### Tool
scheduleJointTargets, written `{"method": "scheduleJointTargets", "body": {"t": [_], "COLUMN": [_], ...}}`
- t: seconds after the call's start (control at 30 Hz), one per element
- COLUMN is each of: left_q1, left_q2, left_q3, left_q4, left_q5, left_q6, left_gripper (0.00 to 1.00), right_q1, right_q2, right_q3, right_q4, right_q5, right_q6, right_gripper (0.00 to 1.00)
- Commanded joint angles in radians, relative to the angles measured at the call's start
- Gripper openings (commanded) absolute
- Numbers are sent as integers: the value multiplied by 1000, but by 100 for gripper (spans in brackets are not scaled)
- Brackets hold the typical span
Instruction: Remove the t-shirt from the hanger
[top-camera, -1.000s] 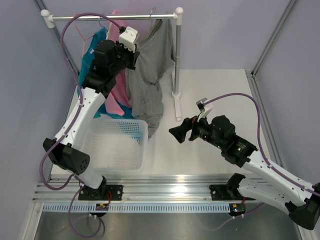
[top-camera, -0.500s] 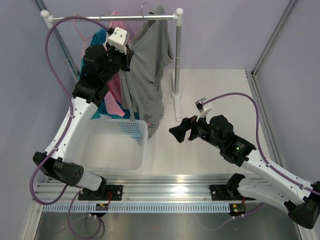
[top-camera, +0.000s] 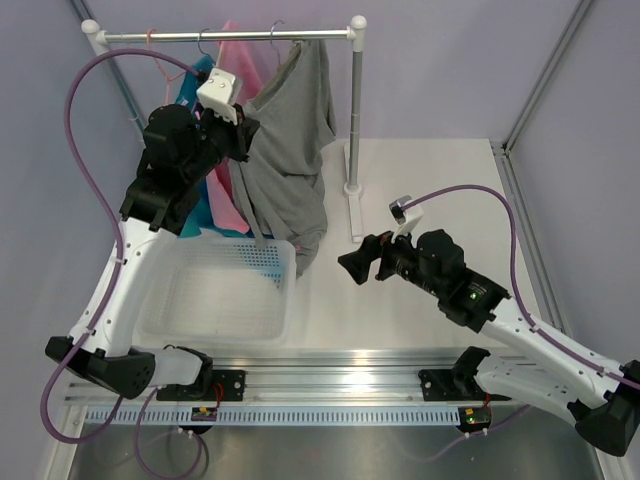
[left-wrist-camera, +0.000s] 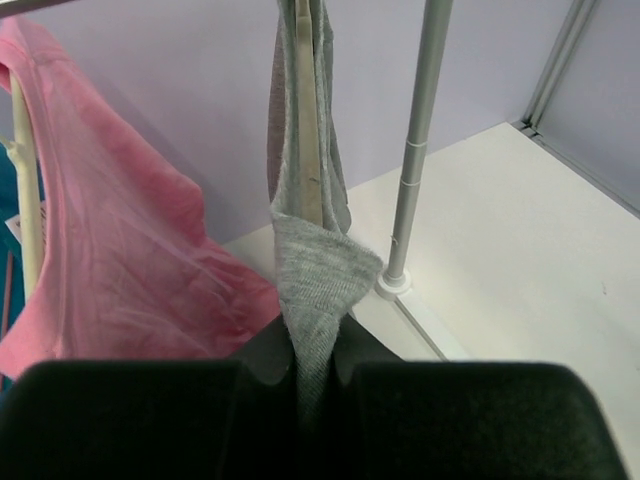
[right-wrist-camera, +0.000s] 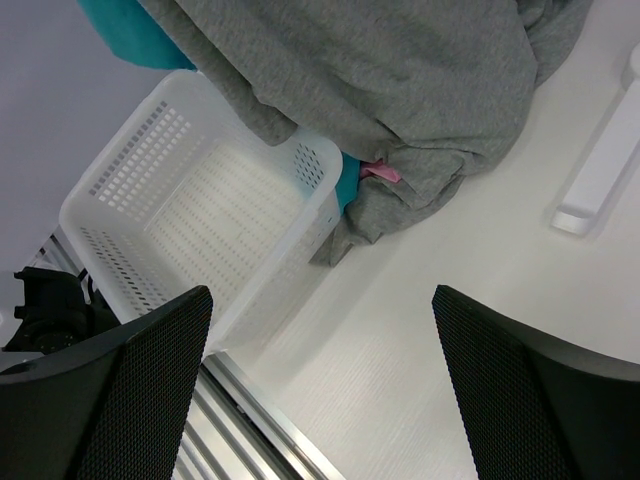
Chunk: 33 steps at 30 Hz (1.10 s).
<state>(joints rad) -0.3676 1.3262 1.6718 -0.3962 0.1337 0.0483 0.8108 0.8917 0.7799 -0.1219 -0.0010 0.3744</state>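
The grey t-shirt is held up off the rail on the hanger, whose silver hook shows above the collar. In the left wrist view a pale hanger arm shows inside the shirt. My left gripper is shut on a fold of the shirt's left side, high beside the rail; the fabric runs between its fingers. My right gripper is open and empty above the table, right of the shirt's hem. Its fingers frame bare table.
A white basket sits under the garments, also in the right wrist view. A pink garment and a teal one hang left of the shirt. The rack's post and foot stand to the right.
My left arm has swung left and to the front with the shirt fold in its grip. The shirt and hanger hook have moved left, lifted off the rail. The right arm has not moved.
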Motion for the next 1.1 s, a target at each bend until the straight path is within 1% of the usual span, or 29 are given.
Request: {"method": "scheduleJointTargets", "body": {"t": [0.0, 0.03, 0.13, 0.17, 0.33, 0.47, 0.57, 0.67, 0.7, 0.77, 0.8, 0.83, 0.87, 0.93, 0.97, 1.03, 1.07], "left_q1": [-1, -1, -1, -1, -1, -1, -1, -2, -11, -40, -48, -54, -62, -74, -102, -142, -186], "left_q2": [-82, -90, -136, -166, -258, -303, -332, -358, -361, -369, -374, -377, -378, -374, -364, -354, -346], "left_q3": [-4, -12, -38, -64, -142, -201, -233, -268, -288, -294, -297, -305, -311, -326, -328, -325, -323], "left_q4": [79, 57, 45, 43, 30, -2, -29, -14, -1, 5, 3, 13, 26, 72, 82, 86, 86], "left_q5": [73, 89, 167, 197, 257, 299, 316, 411, 464, 495, 500, 509, 547, 596, 613, 600, 568], "left_q6": [-42, -45, -85, -93, -151, -180, -189, -215, -231, -228, -229, -235, -246, -297, -307, -314, -305], "left_gripper": [0, 0, 0, 0, 0, 0, 0, 0, 0, 0, 0, 0, 0, 0, 0, 0, 0], "right_q1": [-5, -5, -5, -5, -5, -5, -5, -5, -5, -5, -5, -5, -5, -6, -5, -5, -5], "right_q2": [3, 12, 30, 30, -16, -68, -134, -169, -183, -195, -200, -198, -195, -175, -166, -140, -128], "right_q3": [41, 45, 74, 87, 81, 145, 189, 283, 307, 373, 395, 432, 450, 496, 508, 533, 544], "right_q4": [5, -2, -35, -47, -33, -91, -104, -143, -151, -156, -156, -156, -160, -168, -171, -160, -162], "right_q5": [6, -31, -50, -51, -18, -14, -36, -51, -30, -4, 39, 47, 47, 47, 55, 55, 53], "right_q6": [-22, -29, -41, -46, -48, -23, -17, -58, -74, -83, -88, -89, -97, -115, -121, -140, -143], "right_gripper": [100, 99, 99, 100, 99, 100, 99, 99, 99, 100, 99, 99, 99, 100, 100, 99, 98]}}
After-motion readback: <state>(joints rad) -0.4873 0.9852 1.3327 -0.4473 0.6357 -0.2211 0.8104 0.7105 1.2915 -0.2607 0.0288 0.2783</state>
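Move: The left gripper already pinches the near shoulder of the grey t-shirt and its hanger. The shirt's middle is about 10 cm ahead, 8 cm right and 15 cm below, and the rail about 24 cm straight ahead and 8 cm up. The pink shirt hangs some 18 cm ahead, 5 cm left, 8 cm below. From the open right gripper, the grey t-shirt's middle is roughly 25 cm ahead, 21 cm left and 5 cm higher. Keep the left gripper shut on the grey shoulder and draw shirt and hanger back, away from the rail, about 17 cm, easing right and slightly down late on while swinging the wrist clockwise so the hanger points across to the robot's right. Hold the right gripper nearly still at first, then raise it quickly some 25 cm, drifting right and back, tipping its fingers up and leaving them wide open. ##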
